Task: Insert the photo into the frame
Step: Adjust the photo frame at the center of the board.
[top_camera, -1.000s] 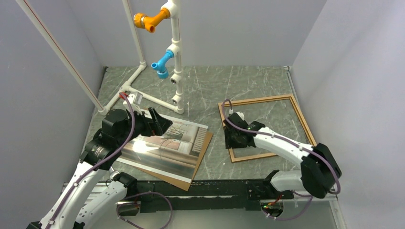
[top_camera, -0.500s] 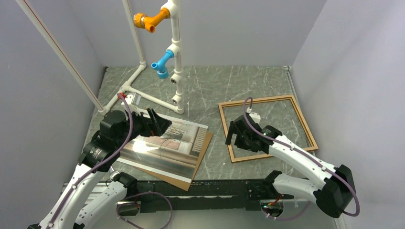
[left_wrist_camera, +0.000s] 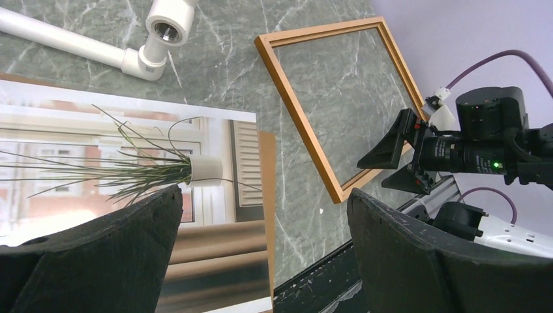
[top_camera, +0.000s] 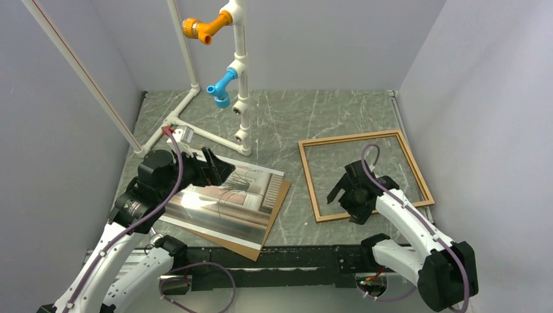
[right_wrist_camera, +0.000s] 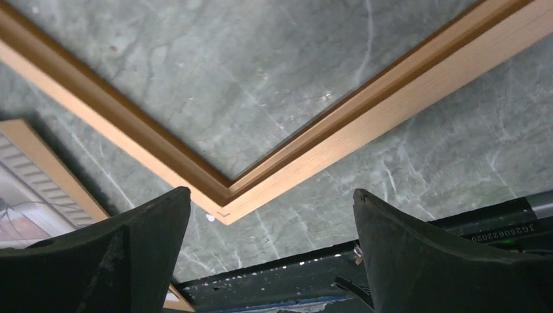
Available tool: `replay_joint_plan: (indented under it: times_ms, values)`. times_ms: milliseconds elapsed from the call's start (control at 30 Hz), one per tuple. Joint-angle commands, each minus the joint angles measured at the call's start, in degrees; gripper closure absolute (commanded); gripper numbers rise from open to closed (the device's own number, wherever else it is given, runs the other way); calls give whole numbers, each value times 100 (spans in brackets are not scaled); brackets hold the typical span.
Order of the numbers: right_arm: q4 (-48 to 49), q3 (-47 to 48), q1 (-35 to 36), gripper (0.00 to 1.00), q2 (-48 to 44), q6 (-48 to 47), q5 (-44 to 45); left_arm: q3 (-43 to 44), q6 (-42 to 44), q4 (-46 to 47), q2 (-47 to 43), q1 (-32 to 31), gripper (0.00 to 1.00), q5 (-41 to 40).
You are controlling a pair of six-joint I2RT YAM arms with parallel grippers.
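Observation:
The photo (top_camera: 222,199) of a spiky potted plant lies face up at the near left, on a brown backing sheet (top_camera: 279,195). My left gripper (top_camera: 217,168) hovers open over the photo's far part; in the left wrist view its jaws (left_wrist_camera: 264,195) stand wide above the photo (left_wrist_camera: 98,150), holding nothing. The wooden frame (top_camera: 352,137) lies flat on the right. My right gripper (top_camera: 344,205) is open above the frame's near rail. In the right wrist view its jaws (right_wrist_camera: 271,192) stand wide with the near-left corner of the frame (right_wrist_camera: 313,153) between and beyond them, untouched.
A white pipe stand (top_camera: 238,72) with orange and blue fittings rises at the back centre, with pipes running along the table at the left. A black rail (top_camera: 293,255) borders the near edge. Grey walls close in on both sides.
My right gripper has opened, let go of the frame's left near corner, and moved right along the near rail. The frame, photo and left arm have not moved.

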Motion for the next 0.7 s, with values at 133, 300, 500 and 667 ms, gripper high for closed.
replay_joint_plan:
  times_ms: [133, 300, 500, 667]
  values:
    - [856, -753, -941, 17, 171, -264, -1233, 57, -19, 89, 34, -17, 1, 55]
    - [1090, -688, -991, 26, 665, -465, -993, 65, 5, 74, 65, -17, 1, 40]
    - [1234, -399, -990, 64, 992, -871, -428, 57, -3, 108, 85, -17, 1, 47]
    - [1213, 34, -994, 84, 1428, -1299, -47, 28, 1, 127, 120, -16, 1, 42]
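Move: The frame's near side, at the stretch by its left corner, lies beneath the right hand: about 5 cm down, 2 cm back and level sideways. That corner is some 5 cm to the hand's left and 3 cm back; the photo's middle is roughly 33 cm left and 4 cm ahead. From the waiting left hand, the same stretch of frame is about 30 cm right, 6 cm back and 27 cm below. Down about 4 cm and some 2 cm back towards its base, the right hand sets its open fingers astride the frame's near side by the left corner, the wrist tipping roughly 10 degrees. Low over the table, the fingers then close most of the way and pinch the wooden bar, squaring it between the pads, as the hand eases about 2 cm forward again and slightly right. ##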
